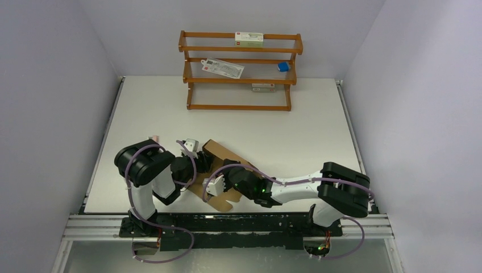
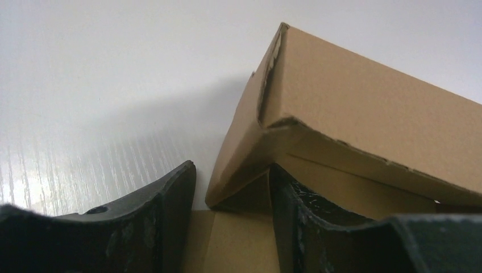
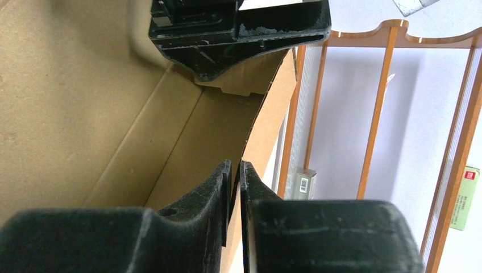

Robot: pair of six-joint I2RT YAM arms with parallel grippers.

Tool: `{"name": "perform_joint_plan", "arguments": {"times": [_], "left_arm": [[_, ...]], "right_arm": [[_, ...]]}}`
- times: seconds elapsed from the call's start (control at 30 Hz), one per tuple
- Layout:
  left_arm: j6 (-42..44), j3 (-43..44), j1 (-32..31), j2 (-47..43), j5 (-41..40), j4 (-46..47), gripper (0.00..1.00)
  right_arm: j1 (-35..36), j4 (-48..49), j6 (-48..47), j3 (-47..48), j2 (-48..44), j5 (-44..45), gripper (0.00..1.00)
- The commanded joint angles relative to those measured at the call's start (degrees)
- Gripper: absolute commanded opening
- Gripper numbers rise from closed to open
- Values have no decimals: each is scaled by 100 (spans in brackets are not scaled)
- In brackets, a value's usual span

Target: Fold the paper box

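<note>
The paper box (image 1: 226, 154) is plain brown cardboard, partly folded, lying between the two arms near the table's front. In the left wrist view a raised corner of the box (image 2: 369, 119) stands between my left gripper's (image 2: 232, 168) fingers. The right finger (image 2: 295, 210) touches the inner side and the left finger (image 2: 170, 199) stays clear of the cardboard, so the jaws are open. My right gripper (image 3: 236, 164) is shut on the upright side wall of the box (image 3: 85, 85), pinching its edge. From above, the left gripper (image 1: 200, 161) is at the box's left end and the right gripper (image 1: 215, 187) at its far edge.
A wooden shelf rack (image 1: 241, 71) stands at the back of the white table (image 1: 318, 131), holding white printed cartons (image 1: 249, 38) and a small blue object (image 1: 283, 66). A small pink item (image 1: 153, 138) lies beside the left arm. Grey walls close in both sides.
</note>
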Motion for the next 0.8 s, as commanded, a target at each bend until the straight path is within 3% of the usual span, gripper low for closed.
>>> {"name": "perform_joint_plan", "arguments": {"times": [0.0, 0.23, 0.5, 0.77], "left_arm": [[-189, 102, 100, 361, 223, 1728, 56], [-281, 225, 113, 282, 96, 1733, 58], [-229, 51, 181, 72, -257, 1734, 38], [-552, 47, 181, -81, -468, 1741, 33]], "right_arm": [[-35, -360, 110, 139, 20, -198, 14], [-48, -680, 221, 230, -14, -327, 13], [-112, -733, 261, 243, -17, -368, 13], [-123, -822, 342, 272, -2, -442, 13]]}}
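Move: The box's left end wall stands just off the left hand's fingertips, about 3 cm ahead and 1 cm right, reaching some 2 cm higher, one finger on either side. The box's far wall runs off behind it, middle roughly 3 cm ahead and 10 cm right; the near flap lies about 14 cm back and 5 cm right. From the right hand, pinching the far wall's top edge, that end wall is some 3 cm ahead, 8 cm left and a little lower. Forward and slightly right first, about 1 cm, the left hand works its open fingers farther around the end wall, one outside and one within the box. It then eases roughly 1.5 cm left while the fingers close from just over half open to about a third, the outer finger coming against the cardboard. The right hand keeps its pinch on the far wall, nearly in place, sinking half a centimetre. ##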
